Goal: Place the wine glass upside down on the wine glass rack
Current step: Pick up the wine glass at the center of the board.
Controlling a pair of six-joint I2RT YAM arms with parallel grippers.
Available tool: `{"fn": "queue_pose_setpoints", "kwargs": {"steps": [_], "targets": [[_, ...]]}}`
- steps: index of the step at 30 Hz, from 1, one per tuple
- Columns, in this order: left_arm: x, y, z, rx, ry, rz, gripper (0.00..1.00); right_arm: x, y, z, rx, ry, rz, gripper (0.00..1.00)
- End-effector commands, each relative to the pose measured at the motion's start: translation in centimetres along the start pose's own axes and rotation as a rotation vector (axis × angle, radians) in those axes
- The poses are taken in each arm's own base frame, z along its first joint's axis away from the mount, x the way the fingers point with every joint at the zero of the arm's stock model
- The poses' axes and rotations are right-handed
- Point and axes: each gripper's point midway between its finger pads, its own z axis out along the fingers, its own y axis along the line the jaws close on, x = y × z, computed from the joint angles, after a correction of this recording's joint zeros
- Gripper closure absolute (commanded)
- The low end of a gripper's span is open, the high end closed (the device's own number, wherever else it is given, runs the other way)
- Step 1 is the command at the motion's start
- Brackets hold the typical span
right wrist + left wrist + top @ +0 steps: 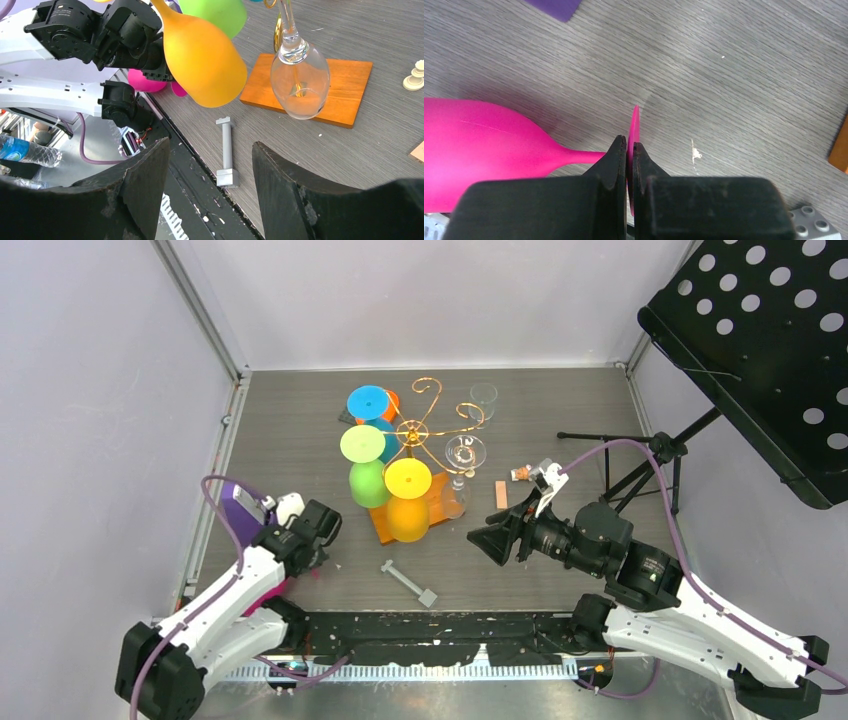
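Note:
A pink wine glass (484, 145) lies on its side on the table by the left arm, and also shows as a pink wine glass (142, 81) in the right wrist view. My left gripper (630, 145) is shut on the thin edge of its round foot (634, 122); from above, the left gripper (314, 552) covers most of it. The wine glass rack (428, 425), gold wire on an orange base (350, 80), stands mid-table. Several coloured glasses and a clear one (465, 452) hang on it upside down. My right gripper (492, 540) hovers open and empty, right of the rack.
A grey bar with square ends (408, 583) lies near the front edge. A clear tumbler (484, 398) stands behind the rack. A purple object (240, 505) is beside the left arm, and a small wooden block (501, 494) right of the rack. A black music stand (760, 350) overhangs the right side.

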Motion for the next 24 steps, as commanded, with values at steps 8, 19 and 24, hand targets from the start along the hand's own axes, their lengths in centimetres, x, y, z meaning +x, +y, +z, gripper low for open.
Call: {"fn": "queue_pose_setpoints", "kwargs": {"steps": [8,19,24], "targets": [[-0.5,-1.0,-5.3,0.286,-0.025,-0.139,1.00,-3.1,0.7,-1.2,-0.005,-0.107,-0.005,0.32],[-4.4,-0.6,-18.3,0.788,-0.225,-0.225,1.00,-5.6,0.4,-3.7,0.018,-0.224,-0.036,0.30],[-6.9,-1.4,-26.8,1.088,-0.305,-0.232,1.00,-6.9,1.6,-4.9,-0.035,-0.266,-0.055,0.29]]}}
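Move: My left hand is already shut on the foot end of the pink wine glass, low over the table; the glass's middle lies about 4 cm back and 6 cm to the left. From that hand the rack's top is some 15 cm ahead, 25 cm right and 25 cm higher; the yellow glass hangs 9 cm nearer than the rack's top, and the green one 10 cm left of it and 2 cm nearer. From my open right hand the pink glass is roughly 51 cm left, 2 cm back and 24 cm below. I lift the pink wine glass with my left hand, slowly at first and then fast, about 20 cm up and some 5 cm each back and to my right, keeping the fingers shut on its foot. As I rise, the wrist swings through about 50 degrees, so the fingers stop pointing down and aim forward and right. My empty right hand, still open, eases about 5 cm up and to its right, away from the rack. ##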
